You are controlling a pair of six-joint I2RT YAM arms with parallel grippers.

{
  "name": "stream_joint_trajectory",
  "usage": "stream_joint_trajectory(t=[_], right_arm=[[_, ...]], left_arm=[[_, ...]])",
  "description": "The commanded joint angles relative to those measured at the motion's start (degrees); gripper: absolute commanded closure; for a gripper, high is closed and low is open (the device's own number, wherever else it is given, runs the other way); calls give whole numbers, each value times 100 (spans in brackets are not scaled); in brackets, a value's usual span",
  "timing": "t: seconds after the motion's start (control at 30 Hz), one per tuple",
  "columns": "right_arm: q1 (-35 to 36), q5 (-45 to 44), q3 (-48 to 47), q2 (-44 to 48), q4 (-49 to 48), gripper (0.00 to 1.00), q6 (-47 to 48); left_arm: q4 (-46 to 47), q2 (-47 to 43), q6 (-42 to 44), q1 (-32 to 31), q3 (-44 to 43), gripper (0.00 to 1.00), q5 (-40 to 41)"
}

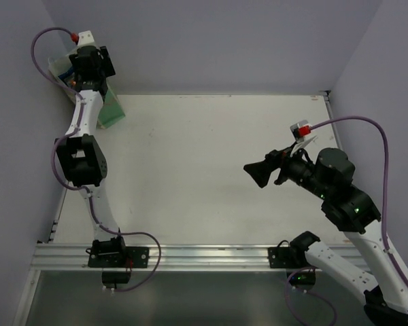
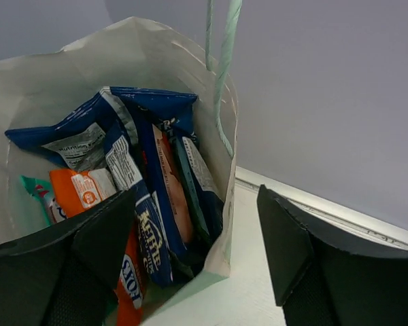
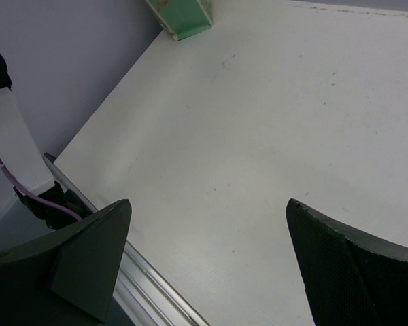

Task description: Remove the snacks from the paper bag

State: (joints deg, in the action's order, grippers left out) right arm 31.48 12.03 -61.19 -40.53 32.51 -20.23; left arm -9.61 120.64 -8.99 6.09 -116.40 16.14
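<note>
The mint-green paper bag (image 1: 113,113) stands in the table's far left corner, with its cream inside (image 2: 139,51) and thin handle (image 2: 223,75) showing in the left wrist view. The snacks lie in it: dark blue packets (image 2: 156,197), an orange one (image 2: 81,190) and a teal one (image 2: 35,191). My left gripper (image 2: 196,192) is open above the bag's right wall, one finger (image 2: 88,265) over the packets, the other (image 2: 296,251) outside. My right gripper (image 1: 262,173) hangs open over the bare table at right, holding nothing; the bag's base (image 3: 183,13) lies far ahead of it.
Purple walls close in the table (image 1: 204,170) on the left, back and right, and the bag stands tight against the left one. An aluminium rail (image 1: 190,255) runs along the near edge by the arm bases.
</note>
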Motion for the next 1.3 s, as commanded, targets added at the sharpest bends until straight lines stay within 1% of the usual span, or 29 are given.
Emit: stream_joint_trajectory(t=[0.0,0.13,0.17,0.23,0.27,0.33,0.37,0.43,0.47,0.53,0.57,0.6,0.67,0.77,0.8,0.83,0.9,0.93,0.97,1.0,1.07,1.13,1.27], right_arm=[[16,-175,-112,-139,-61,1,-113],[15,-254,-174,-384,-43,1,-78],[16,-254,-209,-429,-26,1,-60],[16,-228,-349,-586,36,1,1],[16,-236,-385,-622,45,1,19],[16,-263,-446,-684,45,1,63],[16,-271,-455,-719,36,1,72],[7,-298,-473,-737,-17,1,115],[15,-307,-473,-745,-52,1,133],[7,-350,-508,-754,-87,1,186],[7,-368,-508,-763,-105,1,212],[7,-386,-508,-754,-157,1,238],[7,-403,-491,-745,-219,1,283],[7,-395,-491,-754,-307,1,344],[15,-395,-499,-754,-342,1,353],[16,-386,-482,-737,-368,1,379],[16,-403,-403,-702,-464,1,405],[16,-403,-377,-693,-491,1,388],[7,-430,-350,-684,-518,1,379],[15,-465,-341,-693,-553,1,414],[15,-491,-367,-710,-553,1,449],[7,-518,-394,-719,-562,1,467],[15,-526,-350,-702,-693,1,511]], left_arm=[[327,223,398,50,-577,22,-452],[459,337,591,59,-577,36,-788],[477,390,609,59,-594,42,-805],[434,443,714,59,-647,49,-875],[372,486,732,68,-726,56,-902],[275,496,855,51,-718,63,-1208],[232,443,873,59,-700,73,-1349],[126,338,873,59,-648,83,-1762],[73,190,873,51,-551,92,-1885],[11,-22,873,50,-350,98,-2237],[20,-240,995,50,-87,100,-2343],[11,-356,1048,42,46,100,-2535],[-41,-619,1058,33,344,100,-2651],[-576,-883,1049,-63,442,100,-2967],[-908,-971,1075,-116,469,100,-3133],[-1051,-1050,1136,-186,634,100,-3161],[-1140,-1480,1233,-458,1029,100,-3257],[-1114,-1639,1251,-546,1484,100,-3275],[-1105,-1953,1277,-878,1680,100,-3275],[-1183,-2096,1286,-1012,1830,100,-3223],[-1551,-2403,1155,-1406,2147,100,-3275],[-1737,-2615,874,-1636,2462,100,-3275],[-1878,-3423,636,-2383,3175,100,-3021]])
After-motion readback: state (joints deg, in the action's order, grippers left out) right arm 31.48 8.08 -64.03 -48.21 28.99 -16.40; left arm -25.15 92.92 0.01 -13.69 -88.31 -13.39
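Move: The paper bag's right rim lies just past the open left fingers, about 3 cm ahead, 2 cm to the right and 2 cm below. Its green handle rises roughly 6 cm ahead, neither left nor right, some 2 cm above the hand; the snacks sit inside about 2 cm ahead, 6 cm left and 8 cm below. From the right hand that rim is some 44 cm ahead, 53 cm left and 8 cm lower. Ease the left gripper a little forward, down and right so its fingers straddle the bag's right rim, and close them to pinch the paper. Then drag the bag out of the corner, about 25 cm to the right and 20 cm back at near-level height, turning the wrist some 50 degrees clockwise. Keep the right gripper open and bring it about 4 cm forward. ##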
